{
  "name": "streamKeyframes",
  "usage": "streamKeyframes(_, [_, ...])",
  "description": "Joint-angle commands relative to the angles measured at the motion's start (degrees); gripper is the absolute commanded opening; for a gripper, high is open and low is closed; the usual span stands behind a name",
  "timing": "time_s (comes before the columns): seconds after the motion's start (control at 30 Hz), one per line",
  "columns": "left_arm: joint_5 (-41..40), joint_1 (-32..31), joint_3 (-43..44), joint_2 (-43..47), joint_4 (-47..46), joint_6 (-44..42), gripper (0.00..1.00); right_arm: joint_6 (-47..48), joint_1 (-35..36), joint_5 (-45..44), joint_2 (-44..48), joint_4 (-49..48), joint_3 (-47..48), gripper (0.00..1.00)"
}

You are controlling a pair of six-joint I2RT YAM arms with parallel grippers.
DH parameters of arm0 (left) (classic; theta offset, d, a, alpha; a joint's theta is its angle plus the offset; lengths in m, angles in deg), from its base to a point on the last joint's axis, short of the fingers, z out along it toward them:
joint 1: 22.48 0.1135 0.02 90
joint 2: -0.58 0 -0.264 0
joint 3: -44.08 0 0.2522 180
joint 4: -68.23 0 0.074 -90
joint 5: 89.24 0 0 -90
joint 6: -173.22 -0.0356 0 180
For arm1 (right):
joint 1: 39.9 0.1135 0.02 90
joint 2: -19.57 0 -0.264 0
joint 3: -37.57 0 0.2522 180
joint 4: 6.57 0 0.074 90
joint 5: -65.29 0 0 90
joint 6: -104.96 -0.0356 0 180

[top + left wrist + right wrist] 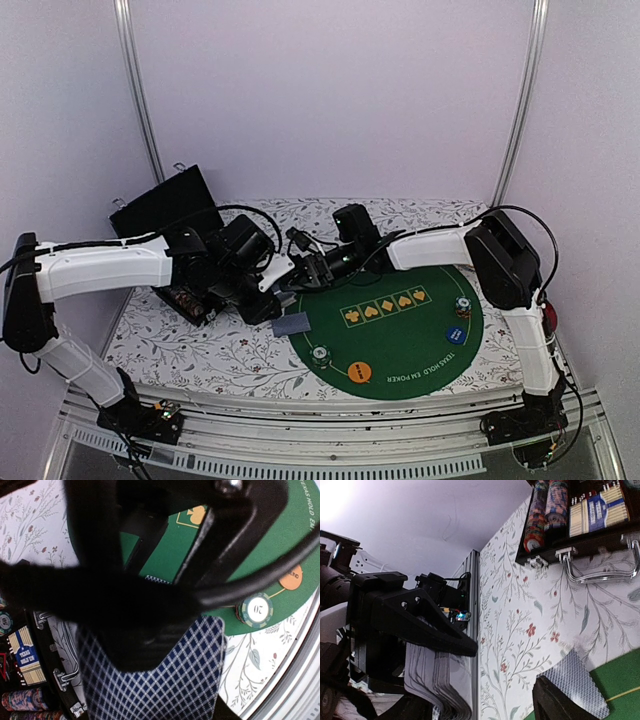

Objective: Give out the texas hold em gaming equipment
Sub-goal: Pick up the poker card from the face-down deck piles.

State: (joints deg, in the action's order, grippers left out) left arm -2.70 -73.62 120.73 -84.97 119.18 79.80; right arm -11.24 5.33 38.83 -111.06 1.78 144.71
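Observation:
My left gripper (268, 290) is shut on a deck of blue cross-hatched playing cards (175, 685), held above the left edge of the green poker mat (420, 345). My right gripper (300, 272) faces it from the right, jaws open. In the right wrist view the deck's fanned edge (437, 685) lies just beside its left finger (425, 627). One card (293, 323) lies face down at the mat's edge, also seen as a patterned card (575, 680). Chip stacks (320, 357) (461, 307), an orange disc (360, 372) and a blue disc (455, 336) sit on the mat.
An open black case (165, 215) stands at the back left, holding chip rows (545, 510) and a card box (597, 507); its metal handle (600, 572) faces the mat. A floral cloth (200, 350) covers the table. Frame posts rise behind.

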Motion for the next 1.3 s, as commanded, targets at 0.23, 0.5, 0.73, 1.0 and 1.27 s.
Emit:
streamKeyframes(0.23, [0.36,0.34,0.95,-0.79,-0.89,-1.01,0.43,8.25,-0.05,-10.68,4.87,10.54,0.55,0.38])
streamKeyframes(0.5, [0.41,0.50,1.00,-1.19,-0.63,-0.74,0.43,10.14,-0.05,-12.31,8.25,13.93,0.24,0.20])
streamKeyframes(0.73, [0.46,0.50,0.92,-0.98,-0.54,-0.54,0.43,12.18,-0.01,-14.95,9.70,17.79,0.57,0.07])
streamKeyframes(1.0, [0.76,0.43,0.50,-0.80,-0.50,-0.11,0.43,13.98,-0.06,-17.88,11.76,21.06,0.63,0.03])
streamKeyframes(1.27, [0.77,0.48,0.11,-0.58,-0.54,-0.01,0.43,15.34,-0.19,-19.99,14.09,22.60,0.56,0.02])
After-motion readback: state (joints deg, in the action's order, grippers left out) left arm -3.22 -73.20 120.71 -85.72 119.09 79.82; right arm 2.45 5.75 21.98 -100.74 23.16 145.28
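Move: The face-down deck is still in my left hand, its middle about 2 cm to the right of that hand's grip and 1 cm ahead. From my open right hand, the deck's middle is roughly 3 cm back and 2 cm left, about level. The dealt card pile lies on the table 13 cm below my right hand, about 2 cm back and 2 cm left. The chip stack is some 11 cm back and 5 cm right, equally low. I shut my right fingers from about three-quarters open, pinching the end of the top card while my left hand keeps the deck nearly still. After a slight dip, I draw my right hand away from the deck, about 2.5 cm right and 2.5 cm up with a little forward drift, rolling the wrist and tipping the fingertips down, some 20 degrees in all. ##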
